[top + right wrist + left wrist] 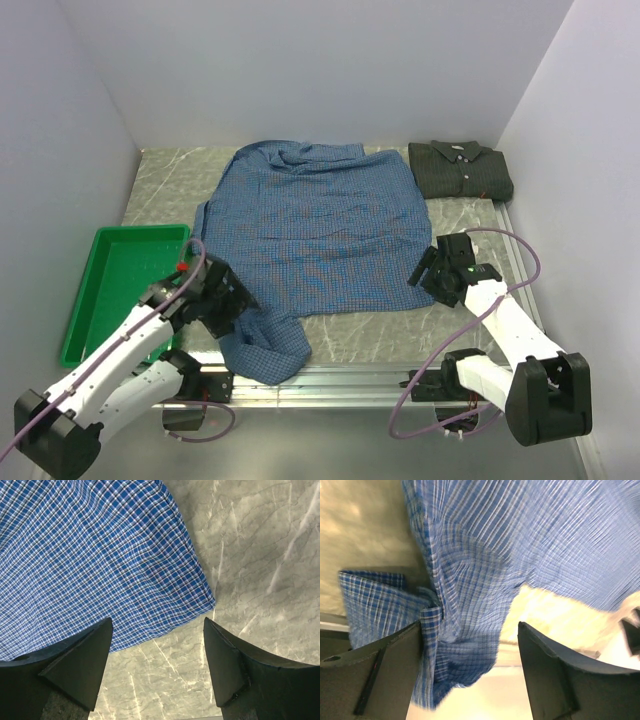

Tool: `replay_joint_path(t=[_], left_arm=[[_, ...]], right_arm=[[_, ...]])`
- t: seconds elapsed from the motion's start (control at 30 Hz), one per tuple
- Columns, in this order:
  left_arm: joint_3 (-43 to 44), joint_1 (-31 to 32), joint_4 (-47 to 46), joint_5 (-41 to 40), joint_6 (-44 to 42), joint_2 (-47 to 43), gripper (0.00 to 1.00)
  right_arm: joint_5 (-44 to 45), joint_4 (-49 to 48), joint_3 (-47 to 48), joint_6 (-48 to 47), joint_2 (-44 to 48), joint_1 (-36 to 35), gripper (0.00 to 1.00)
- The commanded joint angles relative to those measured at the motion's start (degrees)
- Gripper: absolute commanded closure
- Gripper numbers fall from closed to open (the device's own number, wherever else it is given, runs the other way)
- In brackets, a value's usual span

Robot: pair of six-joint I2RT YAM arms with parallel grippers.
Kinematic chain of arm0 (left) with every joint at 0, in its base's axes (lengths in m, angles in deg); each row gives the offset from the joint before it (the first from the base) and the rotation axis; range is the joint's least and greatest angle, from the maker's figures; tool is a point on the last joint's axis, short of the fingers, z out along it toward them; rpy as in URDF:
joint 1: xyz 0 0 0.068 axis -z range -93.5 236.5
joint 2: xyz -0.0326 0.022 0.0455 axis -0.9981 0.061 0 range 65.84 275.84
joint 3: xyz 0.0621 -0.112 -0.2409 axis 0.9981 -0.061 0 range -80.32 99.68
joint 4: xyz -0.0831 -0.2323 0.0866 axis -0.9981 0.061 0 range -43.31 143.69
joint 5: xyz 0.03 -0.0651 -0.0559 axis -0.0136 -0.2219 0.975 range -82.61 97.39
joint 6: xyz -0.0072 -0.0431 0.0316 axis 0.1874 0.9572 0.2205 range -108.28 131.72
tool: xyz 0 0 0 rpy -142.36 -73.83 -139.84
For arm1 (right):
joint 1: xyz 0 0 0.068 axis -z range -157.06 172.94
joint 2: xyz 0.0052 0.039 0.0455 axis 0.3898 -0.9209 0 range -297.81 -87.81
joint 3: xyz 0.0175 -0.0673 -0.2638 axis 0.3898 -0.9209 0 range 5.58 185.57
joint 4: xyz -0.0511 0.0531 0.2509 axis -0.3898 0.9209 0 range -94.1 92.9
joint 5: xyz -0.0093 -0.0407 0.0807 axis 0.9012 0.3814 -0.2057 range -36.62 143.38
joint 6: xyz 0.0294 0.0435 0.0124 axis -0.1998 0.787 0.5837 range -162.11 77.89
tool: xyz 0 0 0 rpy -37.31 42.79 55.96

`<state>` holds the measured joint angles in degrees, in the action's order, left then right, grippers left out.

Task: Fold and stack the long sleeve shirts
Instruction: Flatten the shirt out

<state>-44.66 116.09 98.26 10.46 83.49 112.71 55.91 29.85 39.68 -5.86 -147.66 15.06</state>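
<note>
The blue checked long sleeve shirt [310,225] lies spread flat mid-table, and one sleeve [265,345] trails in a bunch to the near edge. The dark green-charcoal shirt [462,170] sits folded at the back right. My left gripper [238,305] is at the shirt's near left by the sleeve. In the left wrist view the gripper [470,627] stands open, with rumpled blue cloth [465,580] lying between the jaws against the left finger [395,665]. My right gripper [422,268] hovers open [158,622] over the shirt's near right hem corner [207,599].
A green plastic tray [85,300] rests at the left edge of the table beside my left arm. The marbled grey tabletop [250,555] shows to the right of the blue shirt. White walls close in the back and both sides.
</note>
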Motion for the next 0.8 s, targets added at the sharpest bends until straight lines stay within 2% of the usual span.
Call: replay_joint_path(t=[0.0, 0.07, 0.27, 0.43, 0.63, 0.77], left_arm=[[5.91, 0.21, 7.31, -10.26, 1.7, -0.29, 0.2], [4.87, 0.12, 6.88, -12.82, 2.84, -0.03, 0.21], [-2.34, 0.12, 0.47, -12.73, 6.8, 3.57, 0.24], [-3.49, -0.4, -1.82, -17.3, 7.95, 7.97, 0.27], [-3.05, -2.86, -4.02, -18.46, 5.23, 10.26, 0.38], [-2.97, -3.66, -3.5, -16.52, 4.26, 9.91, 0.53]], right_arm=[[2.21, 0.32, 1.75, -0.65, 0.09, 0.23, 0.2], [2.49, 0.85, 1.66, -0.65, -0.61, 0.23, 0.21], [3.63, 1.38, 1.14, 0.05, -1.32, 0.23, 0.21], [3.63, 0.76, 0.78, 0.14, -2.28, 0.32, 0.21], [3.1, 0.23, 0.17, 0.4, -2.72, 0.41, 0.22], [4.41, 0.94, 0.26, 1.28, -2.9, 0.58, 0.24]])
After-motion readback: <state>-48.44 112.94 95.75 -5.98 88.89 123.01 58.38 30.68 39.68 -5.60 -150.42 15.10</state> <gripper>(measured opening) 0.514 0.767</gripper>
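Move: The ridge of shirt fabric where the left sleeve leaves the side edge lies about 6 cm to my left hand's left, 2 cm ahead and some 6 cm below. The sleeve's loose end is roughly 9 cm back and 6 cm right of that hand, and the notch between hem and sleeve is 10 cm right, 1 cm ahead. The green tray's middle is 28 cm left, 6 cm ahead. From my right hand, that ridge is about 47 cm left, 6 cm back and slightly below. I hop my open left hand up a couple of centimetres, carry it about 6 cm left and bring it down over the sleeve ridge, ending some 5 cm lower than I began and a little farther forward. As it goes, I roll its left side up and turn it counter-clockwise, each some 15 degrees; then, low over the table, I start closing the fingers around the ridge, stopping half open. ##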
